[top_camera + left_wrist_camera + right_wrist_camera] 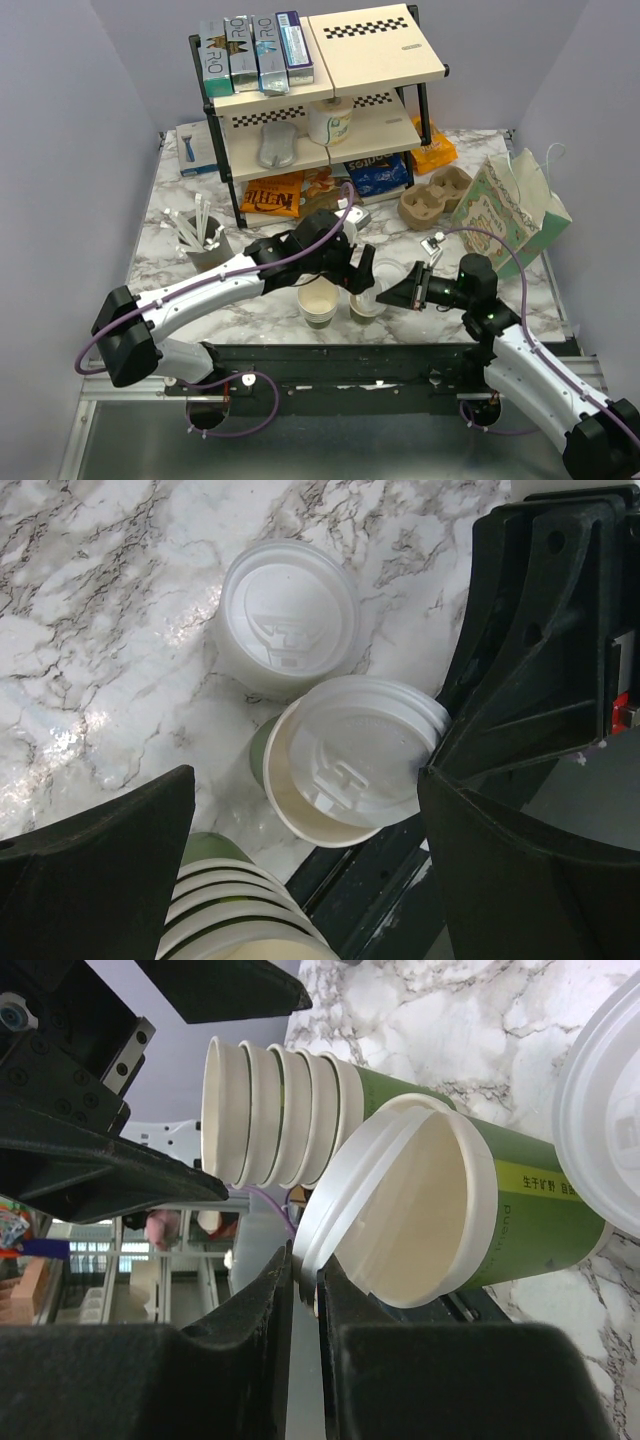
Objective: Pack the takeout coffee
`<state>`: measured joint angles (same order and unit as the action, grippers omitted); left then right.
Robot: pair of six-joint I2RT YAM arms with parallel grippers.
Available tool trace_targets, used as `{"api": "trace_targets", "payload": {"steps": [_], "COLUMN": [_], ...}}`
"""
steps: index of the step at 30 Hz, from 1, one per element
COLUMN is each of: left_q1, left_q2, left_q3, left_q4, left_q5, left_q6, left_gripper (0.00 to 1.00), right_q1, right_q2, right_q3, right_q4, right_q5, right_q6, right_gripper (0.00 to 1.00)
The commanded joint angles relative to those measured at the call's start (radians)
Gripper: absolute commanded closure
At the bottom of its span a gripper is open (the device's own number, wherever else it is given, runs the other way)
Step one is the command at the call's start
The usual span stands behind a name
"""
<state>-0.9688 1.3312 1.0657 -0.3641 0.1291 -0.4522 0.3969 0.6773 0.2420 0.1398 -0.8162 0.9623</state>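
Observation:
The takeout coffee [520,1210] is a single cream paper cup with green sides standing near the table's front edge [365,308]. Its white lid [345,1175] rests tilted on the cup's mouth, half on and raised at one side. My right gripper [305,1260] is shut on the lid's rim, reaching in from the right [388,297]. The left gripper [305,775] hangs open right above the cup [300,815], with its fingers [100,870] wide apart and touching nothing. In the top view the left gripper [352,272] is just behind the cup.
A stack of nested lidless cups [320,306] stands directly left of the coffee. Spare white lids [288,615] lie just behind it. Further back are a brown cup carrier [435,195], a paper gift bag [510,210], a two-level shelf [320,95] and a stirrer holder [205,240].

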Motion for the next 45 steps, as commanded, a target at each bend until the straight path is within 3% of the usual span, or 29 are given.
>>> {"api": "trace_targets", "payload": {"steps": [1, 23, 45], "left_q1": [0.004, -0.001, -0.008], "left_q2": [0.014, 0.065, 0.131], "left_q3": [0.025, 0.054, 0.074], "left_q4": [-0.021, -0.059, -0.072], "left_q5": [0.032, 0.026, 0.073], "left_q6": [0.012, 0.026, 0.026], "left_gripper": [0.01, 0.01, 0.01], "right_q1": [-0.004, -0.004, -0.004], "right_q2": [-0.024, -0.053, -0.005], "right_q3": [0.013, 0.103, 0.168], "right_q4": [-0.023, -0.236, -0.419], "right_q5": [0.048, 0.118, 0.238], "right_q6": [-0.002, -0.066, -0.166], "right_gripper": [0.76, 0.60, 0.57]}}
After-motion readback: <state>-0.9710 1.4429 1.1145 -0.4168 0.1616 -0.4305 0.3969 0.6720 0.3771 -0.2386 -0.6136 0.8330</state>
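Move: The lid, still in the right fingertips, has its middle about 3 cm to their left, 1 cm ahead and 1 cm lower. The cup under it stands 3 cm left of the right hand, 1 cm back and some 7 cm down. The cup stack is about 13 cm left, 1 cm ahead and 6 cm down, the spare lids 5 cm ahead, 2 cm right and 9 cm down. From the left hand the lid lies about 3 cm back, 2 cm right and 7 cm below. The lid is let go onto the cup's mouth as the right fingers open to a bit under half. That hand eases about 2 cm right and a little forward, turning clockwise, its fingertips tipping down some 10 degrees, then sinks 2 cm at the end with the parted fingers around the lid's near edge. The left hand, wide open, lowers about 3 cm towards the lid. ##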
